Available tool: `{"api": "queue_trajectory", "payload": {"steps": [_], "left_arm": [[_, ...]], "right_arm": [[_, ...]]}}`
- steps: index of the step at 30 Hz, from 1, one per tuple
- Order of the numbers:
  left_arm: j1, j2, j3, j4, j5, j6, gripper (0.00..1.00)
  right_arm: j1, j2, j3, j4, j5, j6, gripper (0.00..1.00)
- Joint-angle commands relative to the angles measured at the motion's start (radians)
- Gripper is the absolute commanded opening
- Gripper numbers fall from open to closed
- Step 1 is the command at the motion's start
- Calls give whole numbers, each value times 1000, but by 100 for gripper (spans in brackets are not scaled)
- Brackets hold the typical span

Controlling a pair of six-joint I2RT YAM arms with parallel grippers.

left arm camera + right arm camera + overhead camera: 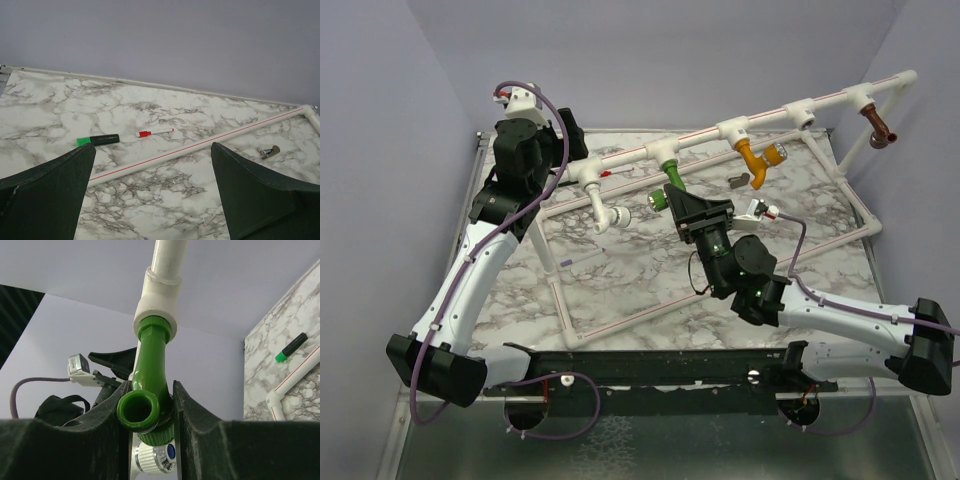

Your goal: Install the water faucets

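Note:
A green water faucet [150,385] hangs from a white fitting [156,302] on the raised pipe [770,118]. My right gripper [151,392] is shut on its bent body just above the green handle. From above, the green faucet [669,178] sits between a white faucet [608,212] to its left and an orange-yellow faucet [755,160] to its right. A brown faucet [879,128] hangs at the pipe's far right end. My left gripper [572,135] stands open near the pipe's left end with nothing in it. Its wide-set fingers [50,190] frame marble crossed by a white bar.
A white red-striped pipe frame [620,320] lies on the marble table, with one bar [200,145] crossing under my left gripper. A green marker [97,140], a red-capped pen [156,132] and a small grey metal piece [268,151] lie near the back. Lilac walls enclose three sides.

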Motion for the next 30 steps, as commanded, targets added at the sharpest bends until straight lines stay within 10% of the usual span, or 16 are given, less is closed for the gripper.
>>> {"api": "queue_trajectory", "payload": {"steps": [1,15,30], "left_arm": [[-12,60,-64,-190,56,10,99],[-12,59,-64,-190,54,10,99],[-12,59,-64,-190,54,10,99]], "right_arm": [[19,-58,61,-75,37,157,3],[19,-103,68,-282,53,189,58],[19,-204,117,-463,3,-98,71]]}}
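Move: Right at the right hand's pads, the green faucet is held, its middle some 3 cm ahead and 1 cm to the left. Its white tee lies about 9 cm ahead, 3 cm left and 2 cm up. The white faucet hangs roughly 15 cm left and 1 cm back, the orange faucet about 14 cm right and 6 cm ahead. From the idle left hand, the green faucet is some 30 cm right and 12 cm back. Letting go of the green faucet, the right hand first stays nearly in place, tipping its fingers down some 5 degrees, then spreads them from about a third to about two-thirds open. As they open, it eases away from the faucet about 3 cm to the right and 1.5 cm back, rising about 1 cm on the way, until the faucet stands free between the fingers. ##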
